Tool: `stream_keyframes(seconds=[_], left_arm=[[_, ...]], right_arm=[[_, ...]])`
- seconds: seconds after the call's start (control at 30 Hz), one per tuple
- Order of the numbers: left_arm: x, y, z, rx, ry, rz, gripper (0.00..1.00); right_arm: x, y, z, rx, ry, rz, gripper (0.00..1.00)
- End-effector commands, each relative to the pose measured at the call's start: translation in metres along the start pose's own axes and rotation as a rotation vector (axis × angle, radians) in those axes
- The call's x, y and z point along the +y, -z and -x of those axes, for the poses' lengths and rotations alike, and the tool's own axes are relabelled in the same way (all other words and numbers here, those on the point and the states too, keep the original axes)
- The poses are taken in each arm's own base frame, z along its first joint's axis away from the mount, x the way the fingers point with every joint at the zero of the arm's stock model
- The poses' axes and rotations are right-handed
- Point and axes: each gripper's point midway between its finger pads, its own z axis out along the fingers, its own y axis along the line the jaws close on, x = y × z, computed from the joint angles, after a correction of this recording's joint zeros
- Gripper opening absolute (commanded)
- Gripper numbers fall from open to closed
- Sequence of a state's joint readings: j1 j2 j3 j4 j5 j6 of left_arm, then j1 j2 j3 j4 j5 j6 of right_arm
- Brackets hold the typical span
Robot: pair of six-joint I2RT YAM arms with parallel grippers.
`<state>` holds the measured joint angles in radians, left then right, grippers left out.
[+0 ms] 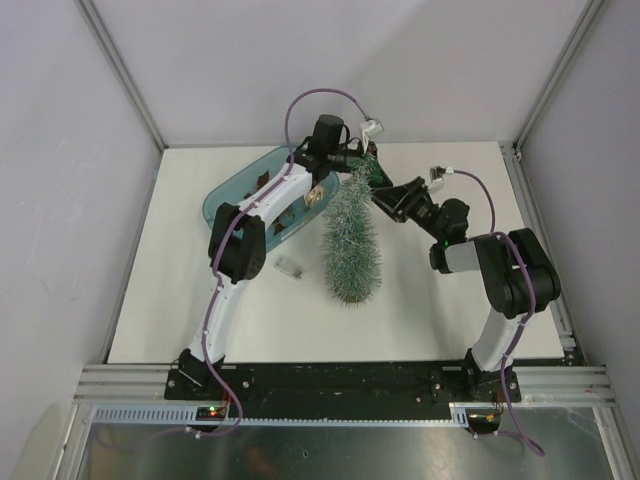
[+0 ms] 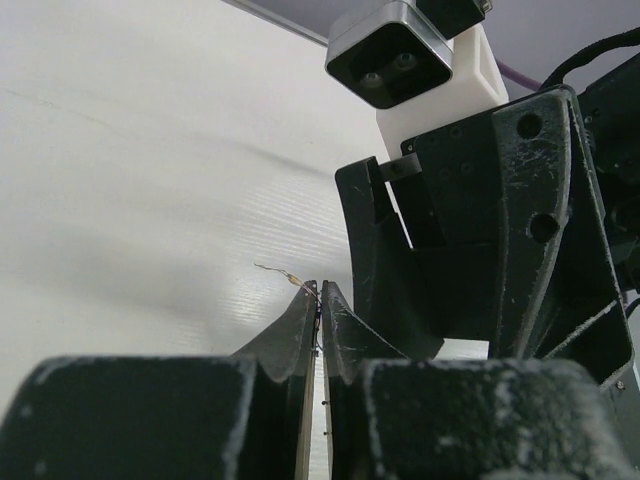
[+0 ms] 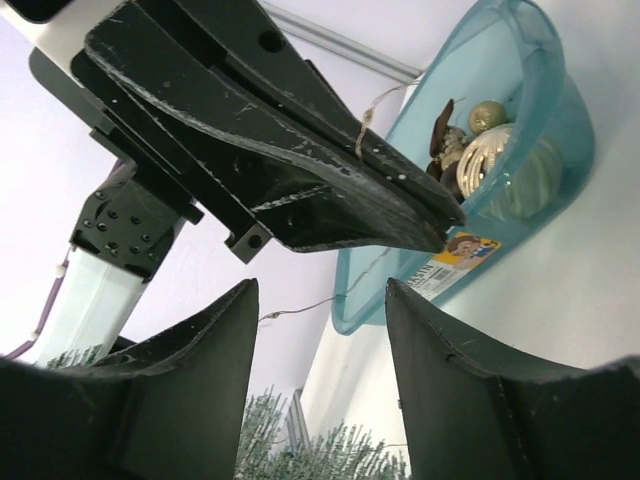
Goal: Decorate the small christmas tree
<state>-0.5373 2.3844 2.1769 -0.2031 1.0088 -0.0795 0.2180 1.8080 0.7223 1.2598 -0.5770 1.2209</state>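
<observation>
The small christmas tree (image 1: pixel 350 240) stands in the middle of the table, frosted green, its tip up between both grippers; its needles (image 3: pixel 330 452) show at the bottom of the right wrist view. My left gripper (image 2: pixel 321 285) is shut on a thin wire strand (image 2: pixel 275 271) above the tree tip (image 1: pixel 362 165). My right gripper (image 3: pixel 320 315) is open just below the left one, and the wire (image 3: pixel 300 308) hangs across the gap between its fingers without touching either. In the top view the right gripper (image 1: pixel 376 185) sits against the tree's top right side.
A teal tub (image 1: pixel 225 195) lies at the back left, under the left arm, holding gold and clear baubles (image 3: pixel 490 155) and a brown ornament (image 3: pixel 442 125). A small clear object (image 1: pixel 290 268) lies on the table left of the tree's base.
</observation>
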Motion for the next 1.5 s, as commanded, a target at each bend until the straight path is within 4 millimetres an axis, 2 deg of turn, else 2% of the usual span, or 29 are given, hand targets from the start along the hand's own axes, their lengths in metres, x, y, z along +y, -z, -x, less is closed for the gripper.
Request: stream_keyframes(seconds=[0.0,0.4,0.63,0.67,0.73,0.83,0.9,1.0,1.17,1.37,1.47], left_arm=[[-0.020,0.002,0.025,-0.033,-0.065,-0.056,0.08],[-0.044,0.010,0.024,-0.020,-0.054,-0.147,0.09],[-0.050,0.013,0.024,-0.018,-0.053,-0.163,0.11],[-0.050,0.014,0.025,-0.019,-0.053,-0.162,0.15],[-0.049,0.016,0.026,-0.022,-0.053,-0.151,0.35],[-0.043,0.023,0.033,-0.035,-0.061,-0.107,0.77],[-0.036,0.031,0.041,-0.052,-0.072,-0.066,0.93],[-0.022,0.048,0.053,-0.079,-0.074,0.021,0.99],[-0.005,0.079,0.061,-0.105,-0.063,0.167,0.99],[-0.002,0.119,0.055,-0.118,-0.012,0.283,1.00],[-0.010,0.137,0.048,-0.117,-0.002,0.314,1.00]], right_arm=[[0.036,-0.007,0.006,-0.012,0.049,0.133,0.56],[0.041,-0.015,0.007,-0.002,0.013,0.165,0.30],[0.040,-0.017,0.007,-0.003,0.006,0.173,0.05],[0.041,-0.017,0.008,-0.003,0.008,0.173,0.03],[0.041,-0.015,0.009,-0.006,0.014,0.168,0.01],[0.036,-0.008,0.012,-0.018,0.030,0.133,0.00],[0.029,-0.001,0.017,-0.032,0.052,0.090,0.00],[0.014,0.010,0.025,-0.057,0.106,-0.011,0.00],[-0.012,0.032,0.036,-0.103,0.215,-0.235,0.00],[-0.028,0.057,0.040,-0.150,0.298,-0.406,0.00],[-0.032,0.063,0.035,-0.150,0.346,-0.471,0.00]])
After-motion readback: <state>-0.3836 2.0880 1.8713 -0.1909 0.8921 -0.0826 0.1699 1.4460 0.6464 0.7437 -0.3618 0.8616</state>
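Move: Just in front of the right hand's half-open fingers, about 1 cm forward, 1 cm left and 1 cm up, lies the free stretch of thin string. From the left hand, already pinching the string, that stretch is some 2 cm back and 1 cm right. The standing christmas tree is about 12 cm back and 9 cm left of the right hand; the blue tub lies roughly 11 cm forward, 34 cm left and 16 cm below it. Easing about 1.5 cm left, the right hand shuts its fingers on the string while the left hand, still pinching it, shifts slightly back. The left then opens wide, lets go, and withdraws some 10 cm left and a little up, turning counter-clockwise; the right keeps its pinch and swings about 8 cm right, turning clockwise with its left side dipping. ##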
